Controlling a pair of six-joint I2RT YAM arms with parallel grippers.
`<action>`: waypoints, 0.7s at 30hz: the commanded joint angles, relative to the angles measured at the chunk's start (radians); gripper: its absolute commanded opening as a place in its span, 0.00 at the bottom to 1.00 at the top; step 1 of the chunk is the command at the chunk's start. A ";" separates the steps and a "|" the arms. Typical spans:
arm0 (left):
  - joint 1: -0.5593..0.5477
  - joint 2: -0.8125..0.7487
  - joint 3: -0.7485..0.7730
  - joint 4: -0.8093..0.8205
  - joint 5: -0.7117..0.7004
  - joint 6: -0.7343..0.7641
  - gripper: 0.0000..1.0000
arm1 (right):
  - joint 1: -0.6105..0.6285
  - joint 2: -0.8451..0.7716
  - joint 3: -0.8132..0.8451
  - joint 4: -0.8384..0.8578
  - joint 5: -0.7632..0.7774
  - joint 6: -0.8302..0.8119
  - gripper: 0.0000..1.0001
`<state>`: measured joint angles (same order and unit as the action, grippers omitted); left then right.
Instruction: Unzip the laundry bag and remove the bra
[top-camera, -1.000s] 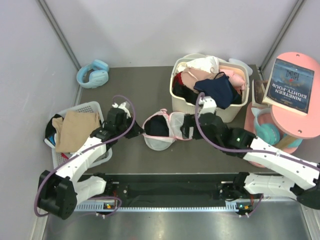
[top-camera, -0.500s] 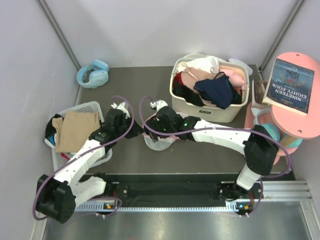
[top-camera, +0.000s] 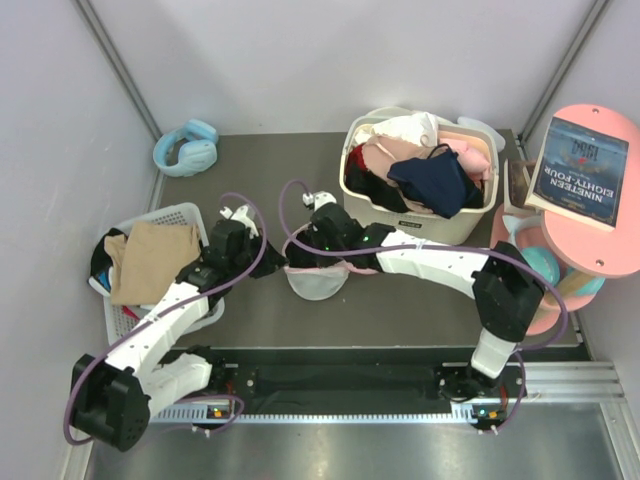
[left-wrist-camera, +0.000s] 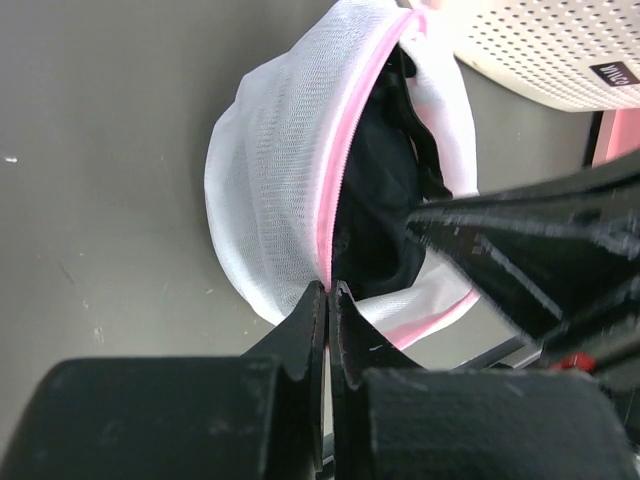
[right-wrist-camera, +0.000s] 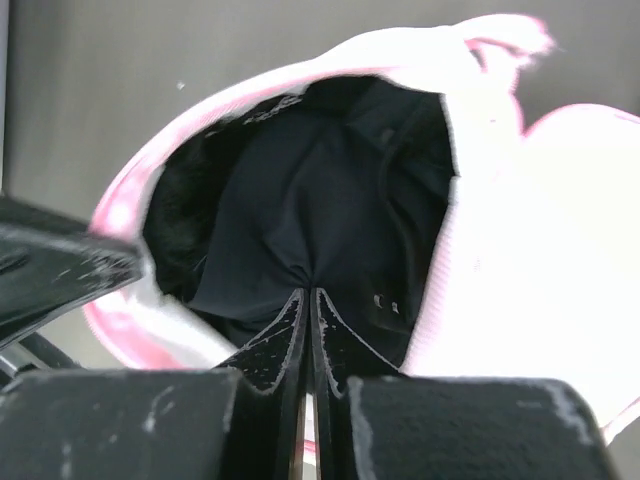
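Note:
The laundry bag (top-camera: 318, 282) lies on the dark table in front of the cream basket, a white mesh dome (left-wrist-camera: 275, 170) with its pink zipper edge gaping open. Inside it lies the black bra (right-wrist-camera: 320, 215), also visible in the left wrist view as the bra (left-wrist-camera: 375, 200). My left gripper (left-wrist-camera: 328, 288) is shut on the bag's pink rim at the near end of the opening. My right gripper (right-wrist-camera: 308, 292) reaches into the opening and is shut on a pinch of the bra's black fabric. From above, the right gripper (top-camera: 318, 250) covers the bag's top.
A cream basket (top-camera: 455, 228) full of navy, pink and white clothes stands just behind the bag. A white basket (top-camera: 180, 214) with tan cloth is at the left. Blue headphones (top-camera: 186, 148) lie at the back left. A pink side table (top-camera: 600, 215) with a book stands at the right.
My right arm swung left from beside the bag to over its opening, went in, and its jaws closed on the black bra. The left gripper kept its hold on the rim.

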<state>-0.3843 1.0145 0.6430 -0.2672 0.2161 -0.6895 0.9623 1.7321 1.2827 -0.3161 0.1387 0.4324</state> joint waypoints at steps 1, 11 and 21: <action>-0.001 -0.033 -0.009 0.013 -0.014 0.002 0.00 | -0.048 -0.087 -0.025 0.020 0.001 0.022 0.00; -0.001 -0.036 -0.009 -0.017 -0.029 0.011 0.00 | -0.100 -0.261 -0.056 0.041 -0.076 0.069 0.00; -0.002 -0.022 -0.008 -0.013 -0.018 0.010 0.00 | -0.112 -0.400 0.015 0.086 -0.202 0.081 0.00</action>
<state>-0.3843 0.9951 0.6357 -0.2882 0.1940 -0.6888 0.8600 1.4143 1.2327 -0.2989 -0.0216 0.4908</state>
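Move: The right fingers are already shut, down in the open laundry bag at the near part of the black bra, whose middle is about 2 cm ahead and 1 cm lower. The bag rim pinched by the left gripper is some 6 cm to the left; the round mesh lid lies about 11 cm right and 3 cm ahead, the laundry basket 22 cm right and 18 cm ahead. From the left hand, the bra is 6 cm right, 3 cm ahead and 3 cm down. Drag the shut right fingers about 3 cm to the right across the bra towards the lid side of the bag, then raise them steeply out of the opening, some 12 cm in all, rolling the hand nearly 20 degrees so its left side lifts. Keep the left gripper pinching the rim, almost still. ##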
